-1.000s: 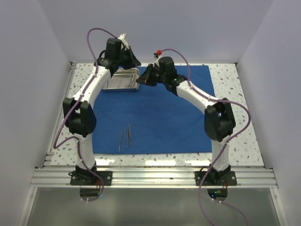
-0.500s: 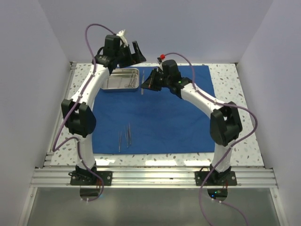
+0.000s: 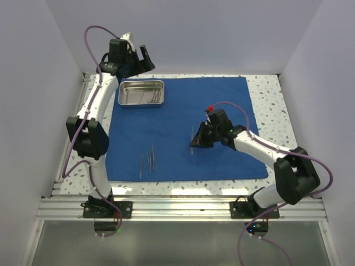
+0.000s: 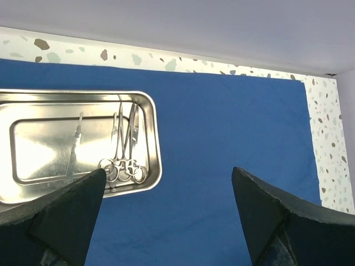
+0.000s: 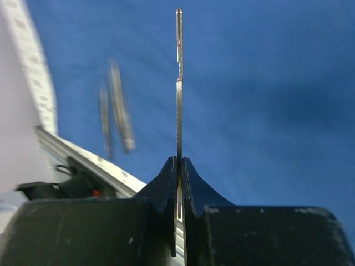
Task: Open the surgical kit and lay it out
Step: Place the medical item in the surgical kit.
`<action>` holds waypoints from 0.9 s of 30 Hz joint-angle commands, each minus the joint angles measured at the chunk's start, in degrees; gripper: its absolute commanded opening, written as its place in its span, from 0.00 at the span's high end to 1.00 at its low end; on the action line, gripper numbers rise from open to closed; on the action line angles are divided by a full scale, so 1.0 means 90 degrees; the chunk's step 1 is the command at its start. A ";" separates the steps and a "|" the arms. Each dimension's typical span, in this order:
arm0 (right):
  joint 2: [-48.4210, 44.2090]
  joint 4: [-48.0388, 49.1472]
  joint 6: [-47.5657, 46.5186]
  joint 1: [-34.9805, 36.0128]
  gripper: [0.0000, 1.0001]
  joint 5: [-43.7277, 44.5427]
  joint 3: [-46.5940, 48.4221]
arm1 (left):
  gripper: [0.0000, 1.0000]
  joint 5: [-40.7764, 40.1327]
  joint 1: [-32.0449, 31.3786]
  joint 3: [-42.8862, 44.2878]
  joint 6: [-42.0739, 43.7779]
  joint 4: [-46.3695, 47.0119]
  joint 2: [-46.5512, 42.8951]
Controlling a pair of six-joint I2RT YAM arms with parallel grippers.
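The surgical kit's royal-blue cloth [image 3: 183, 119] lies spread flat on the table. Its shiny steel tray [image 3: 141, 82] stands on the cloth's far left corner, holding ring-handled scissors [image 4: 123, 160] and a thin straight tool [image 4: 75, 145]. My left gripper [image 3: 145, 60] hangs open and empty above the tray's far side, its fingertips [image 4: 95, 178] framing bare cloth. My right gripper [image 3: 197, 139] is low over the cloth's middle right, shut on a thin steel instrument [image 5: 178, 83] that sticks straight out, seen edge-on. Several thin steel tools [image 3: 148, 159] lie on the cloth near its front left.
The white speckled tabletop [image 3: 269, 94] shows around the cloth. An aluminium rail [image 3: 183, 208] runs along the near edge by both arm bases. Pale walls close in on the left, right and back.
My left gripper has opened and moved away to the far left. My right gripper has carried the thin instrument from beside the tray toward the near middle of the cloth.
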 commanded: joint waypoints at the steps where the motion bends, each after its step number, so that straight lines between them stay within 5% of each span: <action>1: -0.0406 0.0020 0.0275 0.0078 1.00 0.0232 -0.0604 | 0.02 -0.0110 -0.0060 -0.0233 0.0190 0.0135 -0.0240; 21: 0.0072 -0.0087 0.1095 0.0977 1.00 0.1150 -0.0822 | 0.04 -0.0198 -0.0139 -0.0898 0.0258 0.0389 -0.0504; 22: 0.0111 -0.0136 0.1076 0.0986 0.88 0.1199 -0.0783 | 0.04 -0.0198 -0.0139 -0.0898 0.0278 0.0380 -0.0495; 23: 0.0218 -0.0243 0.1008 0.1006 0.56 0.1277 -0.0744 | 0.04 -0.0207 -0.0139 -0.0898 0.0278 0.0360 -0.0504; 27: 0.0385 -0.0624 0.0881 0.1035 0.35 0.1502 -0.0490 | 0.04 -0.0208 -0.0139 -0.0889 0.0278 0.0370 -0.0514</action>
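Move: The cloth spot for the scalpel handle pinched in the right fingers lies about 4 cm back, 3 cm left and 10 cm below that hand. Level with that spot, the nearest tweezers lie some 15 cm to its left; the leftmost tweezers are 20 cm left of the spot and 3 cm farther back. From the empty left hand, the scissors lie about 5 cm ahead and 24 cm down, the tray's middle 5 cm ahead and 6 cm left. Lower the right gripper about 8 cm while drawing it back 6 cm to the cloth beside the laid-out tweezers, tilting the fingers roughly 15 degrees more steeply down. Ease level, then sink the last bit and open to let go of the scalpel handle. Meanwhile sink the open left gripper some 5 cm over the tray and hold it there, touching nothing. ##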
